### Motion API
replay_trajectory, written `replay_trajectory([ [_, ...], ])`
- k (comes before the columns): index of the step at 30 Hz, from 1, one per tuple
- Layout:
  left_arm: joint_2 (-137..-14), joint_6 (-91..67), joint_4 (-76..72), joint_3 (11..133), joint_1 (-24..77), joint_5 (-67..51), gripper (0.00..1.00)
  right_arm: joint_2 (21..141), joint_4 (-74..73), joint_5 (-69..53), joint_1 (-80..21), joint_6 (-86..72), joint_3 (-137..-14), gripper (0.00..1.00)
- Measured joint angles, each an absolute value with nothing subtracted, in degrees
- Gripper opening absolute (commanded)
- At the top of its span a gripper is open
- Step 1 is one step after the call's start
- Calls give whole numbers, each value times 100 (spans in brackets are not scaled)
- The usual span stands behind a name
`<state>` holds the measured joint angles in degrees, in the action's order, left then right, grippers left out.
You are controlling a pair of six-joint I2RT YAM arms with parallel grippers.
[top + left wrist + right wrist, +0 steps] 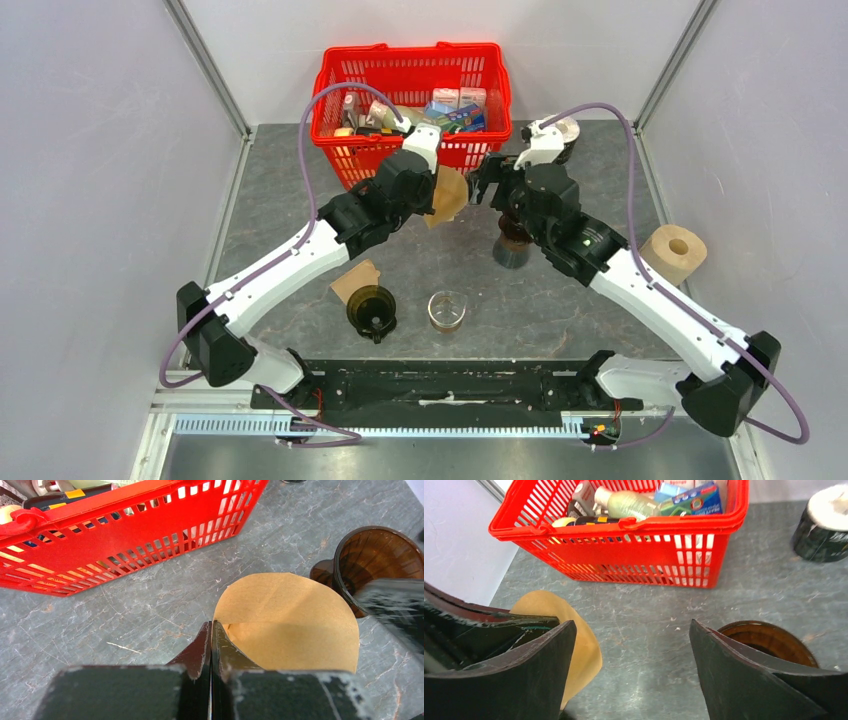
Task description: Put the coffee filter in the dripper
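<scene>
My left gripper (436, 192) is shut on the edge of a brown paper coffee filter (449, 196) and holds it above the table in front of the basket. In the left wrist view the gripper (212, 626) pinches the filter (295, 615), partly opened, just left of the dark brown dripper (382, 555). The dripper (513, 246) stands on the table, partly under my right arm. My right gripper (488, 182) is open and empty, between filter and dripper. In the right wrist view the gripper (631, 630) has the filter (581, 645) at its left finger and the dripper (769, 639) behind its right finger.
A red basket (412, 148) full of groceries stands at the back. A dark capped cylinder (562, 135) is at the back right, a paper roll (673, 252) at the right. Near the front are a dark round vessel (372, 310) by another filter (355, 279) and a glass (447, 310).
</scene>
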<state>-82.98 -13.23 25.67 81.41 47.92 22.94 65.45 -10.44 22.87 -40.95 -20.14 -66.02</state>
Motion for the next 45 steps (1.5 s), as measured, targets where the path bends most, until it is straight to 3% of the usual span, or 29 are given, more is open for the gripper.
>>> replay_trajectory([
  [13, -8232, -1411, 2340, 8058, 4792, 2366, 2, 7207, -1511, 1566, -4095, -2934, -6952, 52],
  [18, -8232, -1413, 2305, 8055, 4792, 2344, 2, 7262, -1566, 1313, -4095, -3046, -6958, 23],
  [21, -8230, -1413, 2252, 8040, 4792, 2259, 17, 7279, -1610, 1245, -4095, -3044, -6958, 0],
  [28, -7902, -1385, 2204, 7773, 4792, 1479, 83, 7273, -1879, 1380, -4080, -2934, -7081, 0],
  [38, -6375, -1393, 1737, 7109, 4792, 631, 87, 6571, -3035, 1680, -3275, -3033, -7513, 0],
  [45, -6438, -1457, 1588, 7109, 4718, 1026, 88, 6200, -4001, 1638, -2370, -3098, -7614, 0],
])
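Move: The coffee filter, still pinched by the left hand, has its middle about 7 cm to the right hand's left, 1 cm back and 5 cm below. The dripper on its carafe stands some 9 cm right of the right hand, 2 cm ahead and 12 cm below; the red basket lies roughly 19 cm ahead, 10 cm left and 18 cm below. From the left hand, the filter's middle is about 2 cm ahead, 3 cm right and level. Right hand goes left and down, pinches filter; left releases, retreats; right carries filter 15 cm rightward towards dripper. ##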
